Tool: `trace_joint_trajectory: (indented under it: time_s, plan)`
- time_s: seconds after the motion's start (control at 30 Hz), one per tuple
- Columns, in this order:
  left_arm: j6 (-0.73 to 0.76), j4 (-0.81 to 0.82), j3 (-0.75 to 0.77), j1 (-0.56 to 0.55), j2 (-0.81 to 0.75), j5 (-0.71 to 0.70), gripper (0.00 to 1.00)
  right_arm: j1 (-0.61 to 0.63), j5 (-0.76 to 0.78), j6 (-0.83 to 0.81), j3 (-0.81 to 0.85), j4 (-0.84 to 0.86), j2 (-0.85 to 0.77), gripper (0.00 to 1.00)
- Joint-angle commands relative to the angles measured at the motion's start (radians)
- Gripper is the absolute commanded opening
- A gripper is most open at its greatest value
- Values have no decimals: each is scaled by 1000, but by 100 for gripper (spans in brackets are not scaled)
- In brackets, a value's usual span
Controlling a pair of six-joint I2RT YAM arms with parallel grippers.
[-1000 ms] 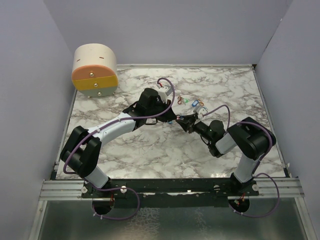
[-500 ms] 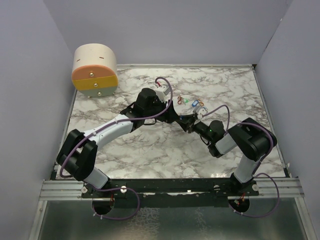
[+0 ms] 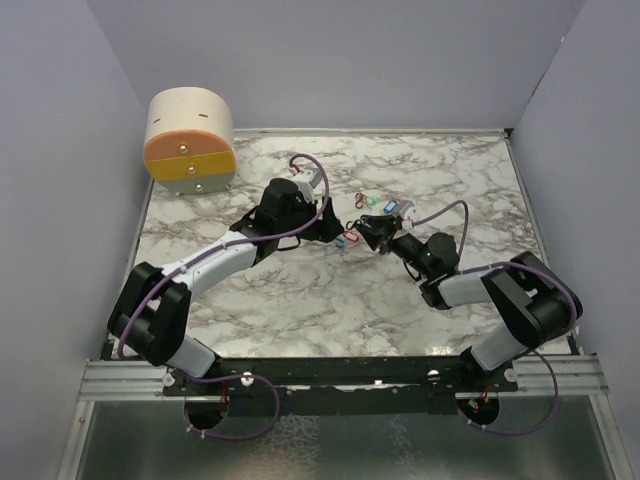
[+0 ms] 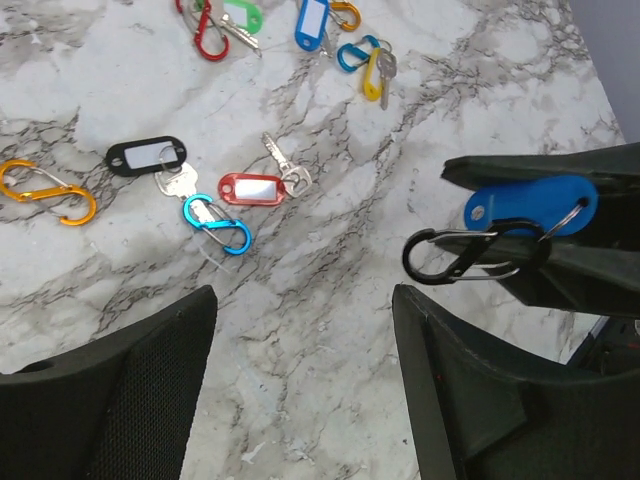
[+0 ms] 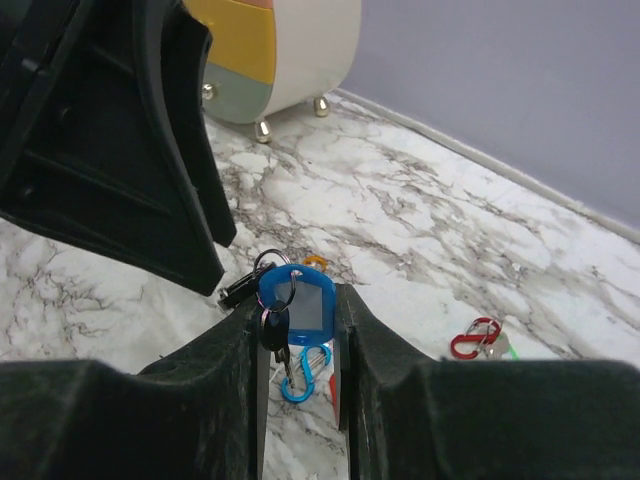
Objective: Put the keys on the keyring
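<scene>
My right gripper (image 5: 296,298) is shut on a blue key tag (image 5: 305,300), with a black carabiner keyring (image 4: 450,255) hanging from its ring. In the left wrist view the same blue tag (image 4: 530,203) shows at the right, clamped in the right fingers. My left gripper (image 4: 300,300) is open with only bare marble between its fingers, just left of the carabiner and apart from it. From above, the left gripper (image 3: 335,228) and right gripper (image 3: 368,230) face each other mid-table. Loose keys lie beyond: a red tag (image 4: 250,187) and a black tag (image 4: 145,156).
A blue carabiner (image 4: 218,222) and an orange carabiner (image 4: 50,192) lie near the loose tags. Further off sit a red carabiner (image 4: 205,25), a green tag (image 4: 243,15), another blue tag (image 4: 311,22) and a yellow key (image 4: 372,75). A small drawer unit (image 3: 190,140) stands back left.
My left gripper has opened and drawn back to the left, away from the right gripper. The right gripper has risen a little, still holding the blue tag.
</scene>
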Motion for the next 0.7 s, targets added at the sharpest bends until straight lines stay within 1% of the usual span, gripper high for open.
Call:
trace_joint_trajectory:
  time_s: [0.0, 0.27, 0.33, 0.47, 0.67]
  plan:
    - [-19, 27, -37, 16, -90, -102, 73, -2, 51, -35, 53, -201, -79, 1]
    - [-27, 37, -100, 42, -204, -163, 76, -1, 127, -24, 128, -443, -145, 1]
    - [-29, 39, -108, 48, -216, -163, 76, -2, 183, 5, 181, -567, -152, 1]
    - [-30, 41, -112, 55, -221, -154, 76, -2, 302, 72, 349, -885, -130, 1]
    - [-30, 44, -114, 61, -217, -139, 76, -5, 461, 181, 509, -1141, -79, 1]
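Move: The blue tag with the black carabiner is already in the right gripper; the red carabiner with the green tag, which it heads for, lies about 15 cm ahead, 2 cm to the right and 13 cm below. The blue tag with the orange carabiner is some 14 cm ahead and 12 cm right; the red tag about 4 cm ahead and 3 cm left. From the left hand the red-and-green set lies roughly 17 cm ahead and 9 cm right. Keep the right gripper shut on the blue tag and carry it with its black carabiner forward about 7 cm, ending slightly higher, towards the red-and-green set; tip the fingers down some 20 degrees while swinging them clockwise. Draw the open, empty left gripper away to the left about 5 cm and up, turning counter-clockwise. ##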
